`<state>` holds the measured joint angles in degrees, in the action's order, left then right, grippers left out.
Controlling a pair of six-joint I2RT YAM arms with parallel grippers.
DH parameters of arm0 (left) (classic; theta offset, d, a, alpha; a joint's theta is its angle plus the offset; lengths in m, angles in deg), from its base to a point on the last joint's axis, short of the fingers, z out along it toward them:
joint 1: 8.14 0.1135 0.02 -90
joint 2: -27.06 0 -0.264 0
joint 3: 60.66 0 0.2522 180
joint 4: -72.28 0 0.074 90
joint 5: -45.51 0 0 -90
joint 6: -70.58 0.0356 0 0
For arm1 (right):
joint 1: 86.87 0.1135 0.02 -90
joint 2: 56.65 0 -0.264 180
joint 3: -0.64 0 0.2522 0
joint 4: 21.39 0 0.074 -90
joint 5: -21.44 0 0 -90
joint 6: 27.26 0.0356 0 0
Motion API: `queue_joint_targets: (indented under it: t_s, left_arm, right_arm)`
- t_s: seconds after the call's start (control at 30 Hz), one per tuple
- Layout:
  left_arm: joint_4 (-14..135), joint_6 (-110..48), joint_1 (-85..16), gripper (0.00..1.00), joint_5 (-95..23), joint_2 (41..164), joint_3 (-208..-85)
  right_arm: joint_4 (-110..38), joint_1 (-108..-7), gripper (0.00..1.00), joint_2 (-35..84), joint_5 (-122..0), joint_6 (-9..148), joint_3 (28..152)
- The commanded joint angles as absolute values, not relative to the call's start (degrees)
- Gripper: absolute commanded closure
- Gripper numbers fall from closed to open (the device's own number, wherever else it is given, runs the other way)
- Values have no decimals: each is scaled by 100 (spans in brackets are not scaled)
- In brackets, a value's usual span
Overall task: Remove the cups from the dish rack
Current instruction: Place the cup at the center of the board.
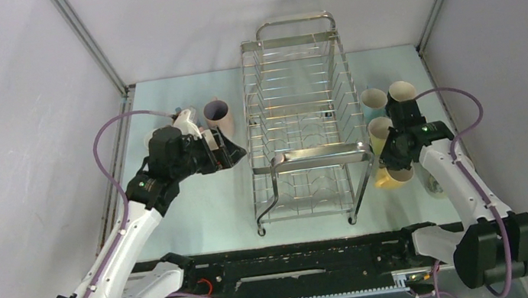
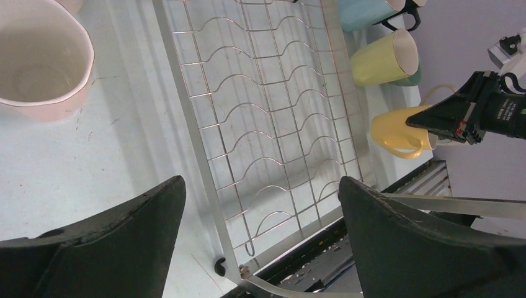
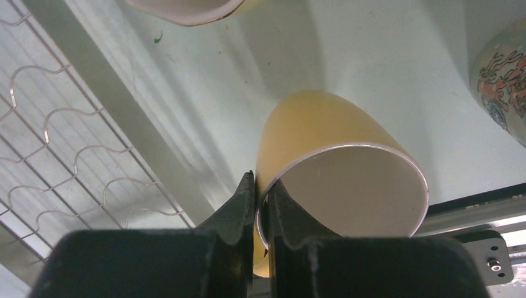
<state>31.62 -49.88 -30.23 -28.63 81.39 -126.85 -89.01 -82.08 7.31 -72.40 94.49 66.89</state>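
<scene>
The chrome wire dish rack [image 1: 302, 113] stands mid-table, and no cups show on its tiers. My right gripper [image 3: 261, 186] is shut on the rim of a yellow cup [image 3: 322, 143], one finger inside and one outside. It holds the cup about upright beside the rack's front right leg [image 1: 388, 176]. My left gripper [image 2: 260, 205] hangs open and empty at the rack's left side [image 1: 234, 153]. A pink cup [image 1: 218, 114] stands just behind it [image 2: 37, 68].
Light blue [image 1: 372, 98], cream [image 1: 401, 91] and pale yellow-green [image 1: 380, 131] cups stand right of the rack. A patterned cup [image 3: 502, 81] sits near the right arm. The black base rail [image 1: 298, 256] runs along the near edge, and walls close in on both sides.
</scene>
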Motion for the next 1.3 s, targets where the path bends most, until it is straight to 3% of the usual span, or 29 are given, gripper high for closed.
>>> queue_joint_targets:
  t_s: [0.0, 0.23, 0.43, 0.8, 1.27]
  left_arm:
    - [3232, -4797, -2995, 0, -2732, 8109, -13009]
    - [3282, -4811, -2999, 0, -2622, 8111, -12951]
    - [3283, -4803, -2994, 0, -2609, 8103, -12926]
    - [3209, -4759, -2994, 0, -2660, 8077, -12885]
    - [2717, -4583, -2994, 0, -3389, 7832, -13283]
  right_arm:
    - [-8450, -8308, 100, 803, -7485, 9297, 6627]
    - [-8223, -8301, 100, 983, -7693, 9308, 6419]
    - [-8096, -8266, 90, 1119, -7809, 9350, 6312]
    - [-8109, -8110, 63, 929, -7660, 9396, 6309]
    - [-8574, -8004, 30, -218, -7347, 9473, 6898]
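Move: Beyond its fingertips, the right hand still holds the tilted yellow cup by the rim; the bare spot for it on the board lies about 4 cm to the right, 2 cm back and 10 cm below. The pale yellow cup stands some 10 cm ahead and 1 cm left, the floral mug about 6 cm back and 13 cm right, and the rack's near foot 12 cm back and 8 cm left. From the left hand, the spot is roughly 44 cm right and 13 cm back. Lowering the yellow cup about 3 cm onto the board while easing slightly right, the right hand sets it down behind the pale yellow cup. It pauses low, shifting forward a little as the fingers open to about two-thirds and let go of the rim, drifts back left, then rises some 4 cm straight off the cup, the fingertips tilting a little forward. ##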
